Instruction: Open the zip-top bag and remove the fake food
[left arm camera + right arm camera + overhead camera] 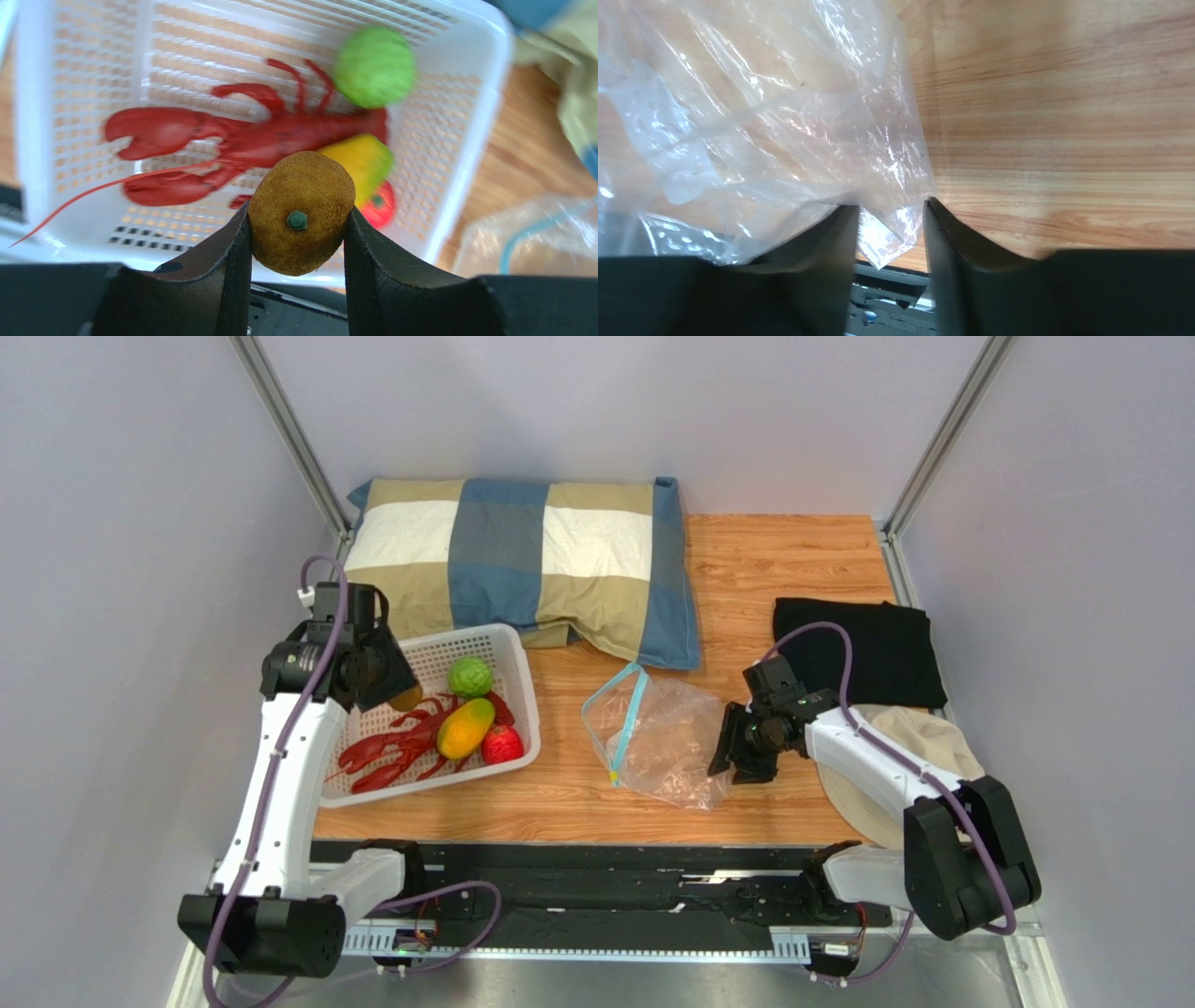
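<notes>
My left gripper [379, 676] is shut on a small brownish-yellow piece [302, 210] with a green stub and holds it above the white basket's [522, 686] left side. In the basket lie the red lobster [246, 136], the yellow-orange mango [361, 157], the red tomato [379, 204] and the green leafy ball [374, 66]. The clear zip-top bag [657, 735] lies crumpled on the wood, its blue zipper strip [627, 721] at its left edge. My right gripper [891, 204] is open at the bag's right edge. A corner of the bag [759, 119] hangs loose between the fingers.
A striped pillow [526, 560] lies along the back, just behind the basket. A black cloth [856, 651] and a beige cloth [912, 756] lie at the right by my right arm. Grey walls close in both sides.
</notes>
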You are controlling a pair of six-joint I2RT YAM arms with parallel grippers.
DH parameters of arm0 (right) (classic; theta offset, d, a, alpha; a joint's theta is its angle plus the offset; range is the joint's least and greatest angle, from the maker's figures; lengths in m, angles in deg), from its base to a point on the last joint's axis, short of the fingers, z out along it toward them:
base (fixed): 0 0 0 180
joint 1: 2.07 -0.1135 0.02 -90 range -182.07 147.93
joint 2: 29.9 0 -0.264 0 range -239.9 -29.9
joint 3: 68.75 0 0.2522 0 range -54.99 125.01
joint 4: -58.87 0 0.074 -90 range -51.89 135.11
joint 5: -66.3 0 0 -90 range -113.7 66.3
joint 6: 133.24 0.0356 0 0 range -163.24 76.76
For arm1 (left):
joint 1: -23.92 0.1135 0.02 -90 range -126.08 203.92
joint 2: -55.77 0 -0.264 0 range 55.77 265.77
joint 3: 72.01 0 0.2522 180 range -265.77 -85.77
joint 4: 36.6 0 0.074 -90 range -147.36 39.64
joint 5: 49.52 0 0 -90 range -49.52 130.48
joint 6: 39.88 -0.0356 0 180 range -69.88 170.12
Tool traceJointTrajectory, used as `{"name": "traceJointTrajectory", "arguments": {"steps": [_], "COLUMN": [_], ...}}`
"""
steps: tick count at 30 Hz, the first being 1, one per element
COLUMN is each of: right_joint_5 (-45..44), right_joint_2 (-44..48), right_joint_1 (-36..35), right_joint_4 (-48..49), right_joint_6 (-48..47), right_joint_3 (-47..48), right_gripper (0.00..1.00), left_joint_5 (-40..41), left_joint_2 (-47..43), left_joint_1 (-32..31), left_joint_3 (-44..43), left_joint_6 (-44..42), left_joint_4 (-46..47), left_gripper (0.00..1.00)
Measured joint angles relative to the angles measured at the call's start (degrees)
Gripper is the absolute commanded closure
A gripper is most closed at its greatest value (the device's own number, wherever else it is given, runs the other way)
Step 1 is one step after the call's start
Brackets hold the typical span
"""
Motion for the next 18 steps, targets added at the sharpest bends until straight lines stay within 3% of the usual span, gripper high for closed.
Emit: {"name": "traceJointTrajectory", "arguments": {"steps": [5,7,8,10,11,12,18], "right_joint_5": [-1.57,-2.21,-2.6,-3.23,-3.63,-4.11,-7.5], "right_joint_2": [1.49,2.6,3.21,4.68,5.55,6.6,12.07], "right_joint_1": [0.0,0.0,0.0,0.0,0.0,0.0,0.0], "right_joint_4": [-5.44,-7.87,-9.16,-11.37,-12.72,-14.08,-21.97], "right_joint_6": [-1.77,-2.34,-2.54,-2.82,-2.97,-3.13,-3.76], "right_joint_3": [4.74,7.08,8.35,10.54,11.65,12.76,18.21], "right_gripper": [0.26,0.24,0.21,0.2,0.16,0.15,0.12], "left_joint_5": [2.54,2.73,3.1,3.39,3.39,3.48,4.59], "left_joint_2": [7.78,13.38,15.8,18.93,20.0,20.92,21.38], "left_joint_1": [6.69,8.2,8.81,9.99,10.67,11.45,12.31], "left_joint_3": [1.7,2.78,3.34,3.78,3.78,3.76,2.01], "left_joint_6": [1.25,2.03,2.47,2.93,3.08,3.1,2.91], "left_joint_4": [-0.04,1.57,2.36,3.13,3.61,4.22,3.85], "left_gripper": [1.0,0.98,0.81,0.6,0.12,0.07,0.06]}}
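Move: The left hand, already holding the brown fruit, is bound for the basket's left end, about 6 cm to its left, 2 ahead and 18 below. The red lobster lies nearly beneath it, 19 down; the mango 8 to its right, the green cabbage 9 right and 8 ahead. The zip bag's middle is about 11 cm left of the empty right hand and 5 ahead, just below it. Left sinks some 10 cm and leftward, freeing the fruit over the basket; right rises off the bag, opening. ##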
